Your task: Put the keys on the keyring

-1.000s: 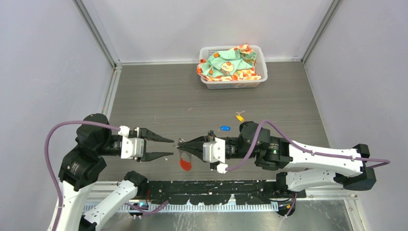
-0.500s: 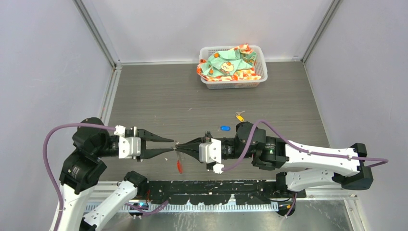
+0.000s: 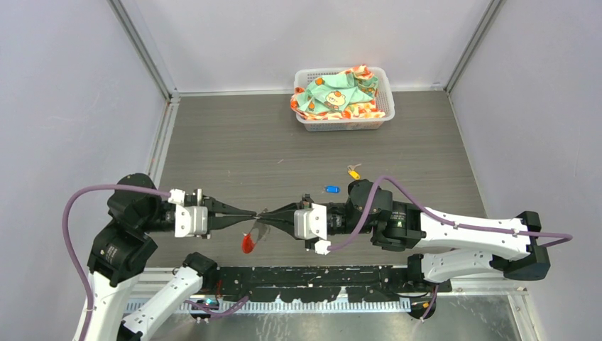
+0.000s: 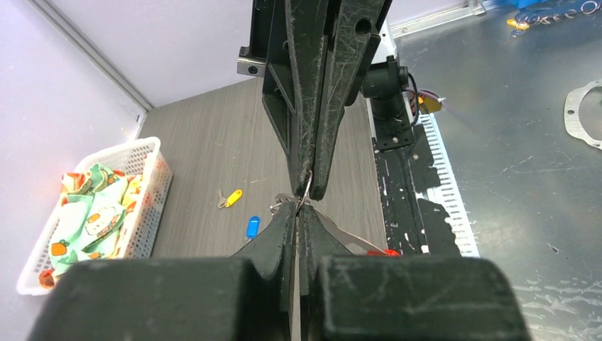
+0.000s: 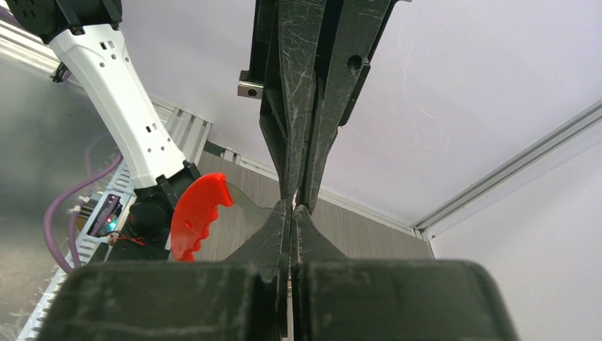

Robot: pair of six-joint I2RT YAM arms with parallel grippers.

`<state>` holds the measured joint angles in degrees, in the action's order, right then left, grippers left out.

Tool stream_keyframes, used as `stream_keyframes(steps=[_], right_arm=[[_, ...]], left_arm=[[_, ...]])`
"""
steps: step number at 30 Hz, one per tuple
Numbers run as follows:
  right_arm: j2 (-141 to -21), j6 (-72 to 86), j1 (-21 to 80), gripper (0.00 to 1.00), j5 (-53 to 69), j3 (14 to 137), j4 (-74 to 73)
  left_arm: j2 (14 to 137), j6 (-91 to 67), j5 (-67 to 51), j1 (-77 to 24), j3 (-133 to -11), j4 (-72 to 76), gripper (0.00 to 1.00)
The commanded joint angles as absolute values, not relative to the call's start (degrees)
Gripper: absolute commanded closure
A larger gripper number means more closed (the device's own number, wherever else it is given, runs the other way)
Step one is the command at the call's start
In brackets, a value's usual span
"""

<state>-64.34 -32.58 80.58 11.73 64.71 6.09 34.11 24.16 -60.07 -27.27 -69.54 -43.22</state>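
Above the table's near middle, the keyring point(image 3: 259, 215) is pinched from both sides, a thin metal ring with a red tag point(image 3: 247, 244) dangling below it. My left gripper point(image 3: 253, 213) is shut on the ring from the left. My right gripper point(image 3: 265, 215) is shut on it from the right, tip to tip. In the left wrist view the ring point(image 4: 306, 187) shows between the opposing fingers. The red tag point(image 5: 196, 215) hangs left of my jaws in the right wrist view. The keys lie on the table: a blue-tagged key point(image 3: 331, 189) and a yellow-tagged key point(image 3: 353, 172).
A white basket point(image 3: 305, 119) holding a patterned cloth stands at the back of the table. Grey walls close in left, right and back. A black rail point(image 3: 319, 277) runs along the near edge between the arm bases.
My left gripper has closed from open onto the ring held by the right gripper. The red tag has swung to the left.
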Motion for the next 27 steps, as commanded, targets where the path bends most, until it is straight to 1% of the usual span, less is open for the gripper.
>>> stream_keyframes(steps=[1,3,10,11,19,24,27], right_arm=[[-64.81,-31.53,80.88,0.99,13.4,66.28,11.04],[-65.03,-31.31,80.98,0.97,13.41,66.6,10.8],[-62.03,-32.24,80.91,0.68,8.03,65.98,9.92],[-61.56,-32.58,80.89,0.66,7.52,66.05,9.26],[-57.58,-34.34,80.89,0.64,4.42,66.35,4.46],[-56.04,-34.05,80.85,0.64,3.21,65.71,3.74],[-55.76,-33.65,80.9,0.64,1.96,65.33,3.27]], left_arm=[[33.65,26.87,-60.42,-27.42,-69.12,-41.76,1.0],[32.77,30.43,-60.4,-27.42,-68.49,-41.79,1.0],[28.05,55.85,-59.77,-27.41,-64.42,-42.88,1.0],[27.95,57.17,-60.0,-27.38,-64.46,-42.83,1.0],[27.09,62.73,-62.25,-27.39,-64.85,-42.61,1.0],[27.1,61.96,-63.04,-27.33,-65.67,-42.49,1.0],[28.03,57.99,-62.94,-27.33,-66.79,-42.18,1.0]])
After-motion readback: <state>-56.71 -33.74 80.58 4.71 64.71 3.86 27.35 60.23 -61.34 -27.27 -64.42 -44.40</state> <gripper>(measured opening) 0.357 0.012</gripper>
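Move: The small wire ring is already between both hands' fingertips, practically at the left hand point and at the right one. The red-handled keyring plate hangs from there, its middle some 4 cm back, 1 cm left and 6 cm below the left hand. Down on the table, about 37 cm below the left hand, the blue tag lies roughly 18 cm ahead and 16 cm to the right, the yellow tag about 23 cm ahead and 22 cm to the right. Right fingers let go and back about 6 cm right and up; left keeps its pinch, rolling 35 degrees. ##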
